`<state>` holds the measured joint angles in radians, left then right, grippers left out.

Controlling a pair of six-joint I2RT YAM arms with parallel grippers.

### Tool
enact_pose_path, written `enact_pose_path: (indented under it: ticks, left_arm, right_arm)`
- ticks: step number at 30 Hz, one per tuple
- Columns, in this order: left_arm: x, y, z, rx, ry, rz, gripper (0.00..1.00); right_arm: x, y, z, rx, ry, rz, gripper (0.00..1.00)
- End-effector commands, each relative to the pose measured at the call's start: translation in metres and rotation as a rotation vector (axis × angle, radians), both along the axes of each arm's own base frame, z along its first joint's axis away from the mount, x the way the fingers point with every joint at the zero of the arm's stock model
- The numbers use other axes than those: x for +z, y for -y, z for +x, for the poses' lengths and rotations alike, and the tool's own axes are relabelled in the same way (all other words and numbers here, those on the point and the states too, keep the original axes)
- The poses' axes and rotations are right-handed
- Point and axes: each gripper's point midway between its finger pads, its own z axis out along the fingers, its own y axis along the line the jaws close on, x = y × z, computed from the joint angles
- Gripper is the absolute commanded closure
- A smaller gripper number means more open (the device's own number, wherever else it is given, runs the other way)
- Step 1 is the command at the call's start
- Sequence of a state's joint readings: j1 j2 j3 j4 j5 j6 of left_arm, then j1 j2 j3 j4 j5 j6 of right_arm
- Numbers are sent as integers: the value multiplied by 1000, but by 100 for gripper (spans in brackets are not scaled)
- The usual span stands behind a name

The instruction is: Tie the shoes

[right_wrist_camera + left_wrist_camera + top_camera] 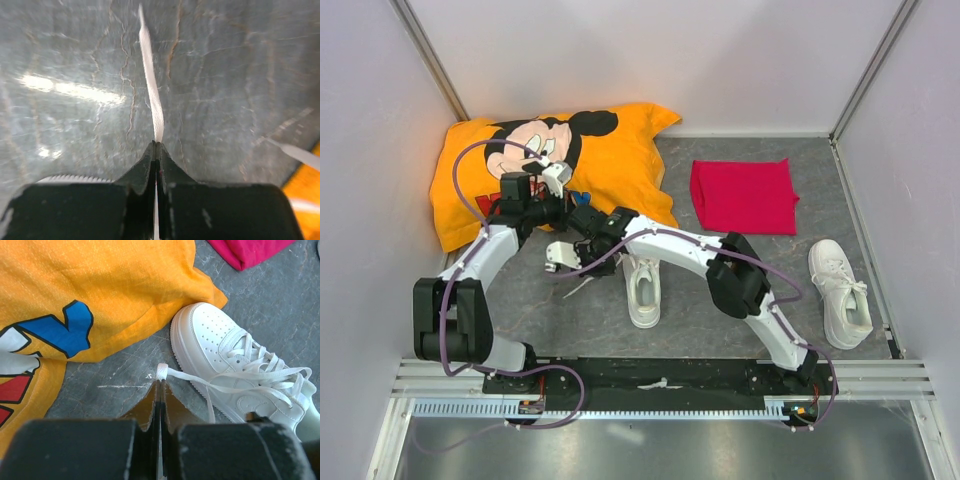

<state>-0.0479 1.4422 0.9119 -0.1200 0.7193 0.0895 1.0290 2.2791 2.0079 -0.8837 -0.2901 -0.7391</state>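
Note:
One white shoe (pixel 643 290) (pixel 225 355) stands mid-table beside the orange pillow, its laces loose. The second shoe (pixel 840 292) lies at the far right, away from both arms. My left gripper (pixel 582 216) (pixel 161 382) is shut on a white lace (pixel 162 371) that runs taut back to the nearer shoe. My right gripper (pixel 574 266) (pixel 157 144) hangs just left of that shoe over the floor. It is shut on another lace (pixel 151 85), whose free tail trails ahead of it on the floor. The shoe's ribbed sole (pixel 60 178) shows at the lower left.
A big orange cartoon pillow (pixel 550 170) (pixel 100 290) (pixel 306 196) fills the back left, close behind both grippers. A folded red cloth (pixel 743 195) (pixel 245 250) lies at the back right. Grey walls close in the table on three sides. The two arms meet near the shoe.

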Motion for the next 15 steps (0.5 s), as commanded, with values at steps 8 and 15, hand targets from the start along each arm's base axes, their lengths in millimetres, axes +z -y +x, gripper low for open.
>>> enact_pose_path:
  ticks: [8, 15]
  left_arm:
    - [51, 8, -62, -254, 225, 56, 98]
    - [21, 14, -158, -541, 304, 100, 98]
  right_arm:
    - [110, 63, -8, -223, -16, 144, 100]
    - [142, 110, -15, -391, -113, 214, 100]
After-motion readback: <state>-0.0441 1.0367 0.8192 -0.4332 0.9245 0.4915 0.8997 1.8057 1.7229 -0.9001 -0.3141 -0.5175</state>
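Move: Both my hands already pinch a lace end. The shoe's middle lies about 9 cm to the right of my right hand, level with it and a little below. From my left hand it is some 12 cm back, 19 cm right and 10 cm below. The orange pillow's middle is roughly 12 cm ahead of my left hand and 4 cm left, and about 26 cm ahead and 13 cm left of my right. Keeping its pinch, my right hand pulls its lace end up about 12 cm, at first nearly straight, then also some 8 cm to the right, in over the shoe. My left hand keeps hold of the other lace, rises, then draws back about 9 cm, away from the pillow and along the shoe's left side. Its fingertips tip up, and both hands turn clockwise some 15 degrees. ##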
